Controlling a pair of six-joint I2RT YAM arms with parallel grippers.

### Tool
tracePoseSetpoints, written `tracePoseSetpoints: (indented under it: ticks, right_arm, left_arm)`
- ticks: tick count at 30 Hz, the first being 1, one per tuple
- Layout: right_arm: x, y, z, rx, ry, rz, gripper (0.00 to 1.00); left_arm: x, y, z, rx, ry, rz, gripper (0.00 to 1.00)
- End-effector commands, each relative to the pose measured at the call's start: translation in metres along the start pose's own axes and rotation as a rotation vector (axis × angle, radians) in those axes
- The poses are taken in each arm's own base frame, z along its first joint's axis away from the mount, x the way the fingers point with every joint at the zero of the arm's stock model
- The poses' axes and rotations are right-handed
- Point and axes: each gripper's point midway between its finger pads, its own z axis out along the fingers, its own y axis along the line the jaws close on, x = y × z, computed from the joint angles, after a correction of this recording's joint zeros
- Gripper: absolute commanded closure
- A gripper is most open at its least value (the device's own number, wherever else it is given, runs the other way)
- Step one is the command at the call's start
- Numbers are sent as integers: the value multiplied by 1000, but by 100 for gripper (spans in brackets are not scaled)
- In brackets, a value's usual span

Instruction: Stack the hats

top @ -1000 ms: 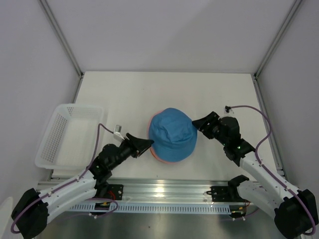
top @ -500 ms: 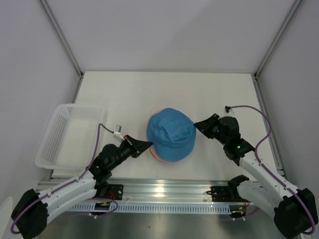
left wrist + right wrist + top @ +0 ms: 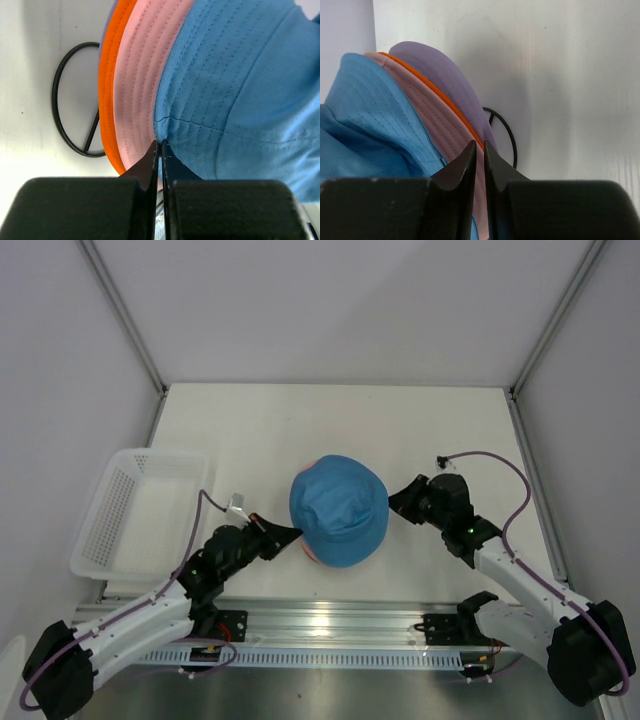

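Note:
The sky blue hat [image 3: 338, 508] lies on top of the stack at the table's middle, with the pink hat's [image 3: 312, 552] rim peeking out at the lower left. My left gripper [image 3: 295, 532] is at the stack's left edge. In the left wrist view it [image 3: 160, 142] is shut on the blue hat's [image 3: 240, 75] brim, beside the pink [image 3: 145, 75], orange [image 3: 107, 100] and lavender [image 3: 114, 7] brims. My right gripper [image 3: 397, 502] is at the right edge. In the right wrist view it [image 3: 480, 144] is shut, over the pink [image 3: 430, 125], orange [image 3: 445, 97] and lavender [image 3: 440, 70] brims.
A white mesh basket [image 3: 100, 530] stands at the table's left edge. A black wire stand is on the table under the stack, and it also shows in the right wrist view [image 3: 507, 135]. Walls enclose the table at the back and both sides.
The blue hat has shifted a little left and toward the front over the stack. Both grippers stayed at its edges.

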Motion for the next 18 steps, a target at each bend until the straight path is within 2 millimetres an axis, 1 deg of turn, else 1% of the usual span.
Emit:
tracePoseSetpoints:
  ticks: [1, 3, 5, 6, 7, 9, 10, 11, 12, 13, 14, 15, 16, 18]
  right_arm:
    - [-1, 5, -4, -26, -4, -61, 85]
    - [0, 2, -5, -19, -2, -65, 80]
    - [-1, 1, -7, -10, -11, -70, 73]
    - [-1, -2, -8, 7, -9, -80, 69]
    - [-4, -1, -11, 8, -20, -84, 63]
    - [-16, 0, -17, 15, -50, -101, 53]
    - [-23, 5, -21, -1, -64, -104, 45]
    - [-35, 5, -24, -4, -91, -93, 42]
    - [-46, 14, -28, -33, -109, -91, 41]
    - [-47, 23, -32, -84, -88, -82, 40]
    - [-56, 34, -36, -132, -108, -76, 40]
    - [-67, 39, -39, -161, -129, -65, 40]
    - [-65, 49, -43, -215, -105, -62, 40]
    - [-69, 69, -45, -300, -115, -86, 40]
  left_arm:
    - [8, 26, 5, -120, 37, 39, 99]
    - [10, 30, 5, -128, 43, 37, 99]
    - [7, 24, 4, -101, 30, 42, 99]
    - [5, 20, 3, -90, 24, 53, 99]
    - [2, 22, 1, -106, 7, 62, 99]
    - [-5, 16, -3, -88, -20, 85, 99]
    - [-6, 22, -5, -110, -29, 91, 99]
    - [-8, 18, -7, -95, -38, 93, 99]
    - [-9, 16, -7, -88, -44, 99, 99]
    - [-8, 21, -9, -110, -38, 102, 99]
    - [-8, 22, -9, -109, -38, 103, 99]
    - [-8, 21, -9, -109, -38, 105, 99]
    - [-8, 20, -9, -109, -37, 104, 99]
    - [-7, 19, -7, -108, -29, 106, 99]
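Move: The blue hat's middle, on top of the stack, lies about 12 cm to the right hand's left, 1 cm back and about level in height; the hand's nearly shut fingertips are at its right brim. The pink hat is nested just beneath, some 2 cm lower than the blue one. The wire stand's middle is around 9 cm left, 4 cm back and 8 cm down. From the left hand, already pinching the near-left brim, the blue hat's middle is roughly 8 cm right and 5 cm ahead. The right hand spreads its fingers from nearly shut to a bit over half open, easing back barely a centimetre at the hats' right brims, then comes free and pulls away from the blue hat, up about 5 cm and right some 4 cm, with a little forward at the end. Meanwhile the left hand keeps its pinch on the near-left brim, giving only a small nudge right and then drawing back left to finish about 1 cm left of where it began. ##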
